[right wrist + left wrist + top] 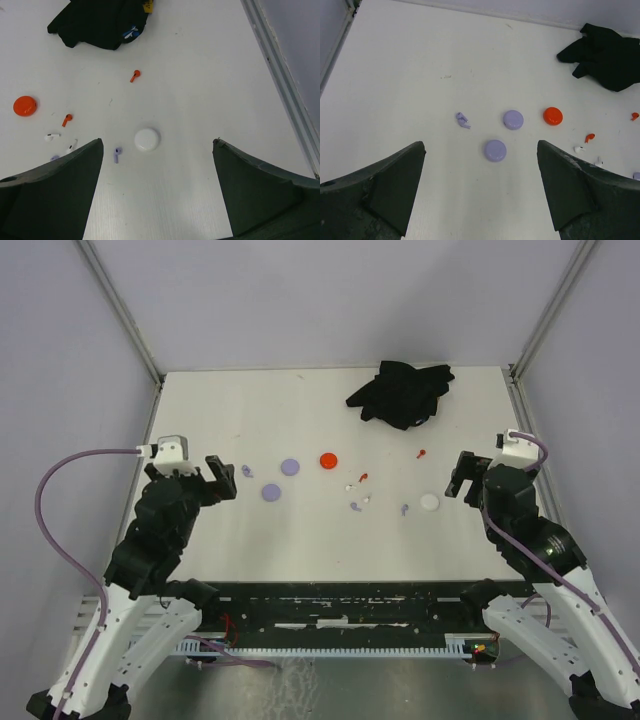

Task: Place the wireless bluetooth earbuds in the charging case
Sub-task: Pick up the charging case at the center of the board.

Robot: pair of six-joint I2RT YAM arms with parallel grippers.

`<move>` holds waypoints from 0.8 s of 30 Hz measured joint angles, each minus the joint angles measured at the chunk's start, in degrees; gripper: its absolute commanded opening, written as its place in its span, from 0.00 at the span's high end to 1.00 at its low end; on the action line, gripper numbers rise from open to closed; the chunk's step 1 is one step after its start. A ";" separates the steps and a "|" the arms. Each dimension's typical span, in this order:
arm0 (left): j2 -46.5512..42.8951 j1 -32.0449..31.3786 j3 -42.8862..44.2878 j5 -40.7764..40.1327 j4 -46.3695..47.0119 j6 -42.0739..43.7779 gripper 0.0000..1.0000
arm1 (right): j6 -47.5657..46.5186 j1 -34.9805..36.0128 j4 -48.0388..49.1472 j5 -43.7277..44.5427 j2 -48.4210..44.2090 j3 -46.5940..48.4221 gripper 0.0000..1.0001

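Observation:
Tiny stemmed earbuds lie scattered mid-table: lavender ones (247, 471) (116, 154), red ones (363, 477) (135, 75) and white ones (368, 498) (51, 136). Round disc-shaped charging cases lie shut among them: two lavender (495, 150) (513, 119), one red (328, 460) and one white (147, 139). My left gripper (222, 478) (480, 144) hovers open at the left, just short of the nearer lavender case. At the right, my right gripper (462, 475) (157, 141) is open too, with the white case just ahead of its fingertips. Neither holds anything.
A crumpled black cloth (400, 392) lies at the back of the table, right of centre. Metal frame rails (525, 390) run along the table's side edges. Grey walls close in the back and sides.

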 measured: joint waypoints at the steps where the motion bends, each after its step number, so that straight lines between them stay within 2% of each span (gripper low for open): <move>1: -0.04 -0.35 -0.13 0.00 0.00 0.00 0.01 | -0.15 0.00 0.09 0.11 0.00 -0.11 0.01; 12: 2.45 -0.79 -1.99 1.14 0.31 -2.21 0.01 | -0.94 0.00 0.28 -0.39 1.62 -0.15 0.01; 24: 17.92 -0.79 -1.97 4.28 -0.28 -6.10 0.01 | -1.57 0.00 2.54 -8.35 3.06 -2.64 0.01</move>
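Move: The near purple charging case lies about 9 cm ahead of the left hand, 8 cm to its right and 24 cm below. From that case, the far purple case is 6 cm farther out and 4 cm right, the red case 7 cm farther and 12 cm right. From the right hand, the near purple case is some 34 cm left and 8 cm ahead, 22 cm below. Left hand, open, sinks 9 cm towards the near purple case, tipping 20 degrees down; right hand eases left and down. ##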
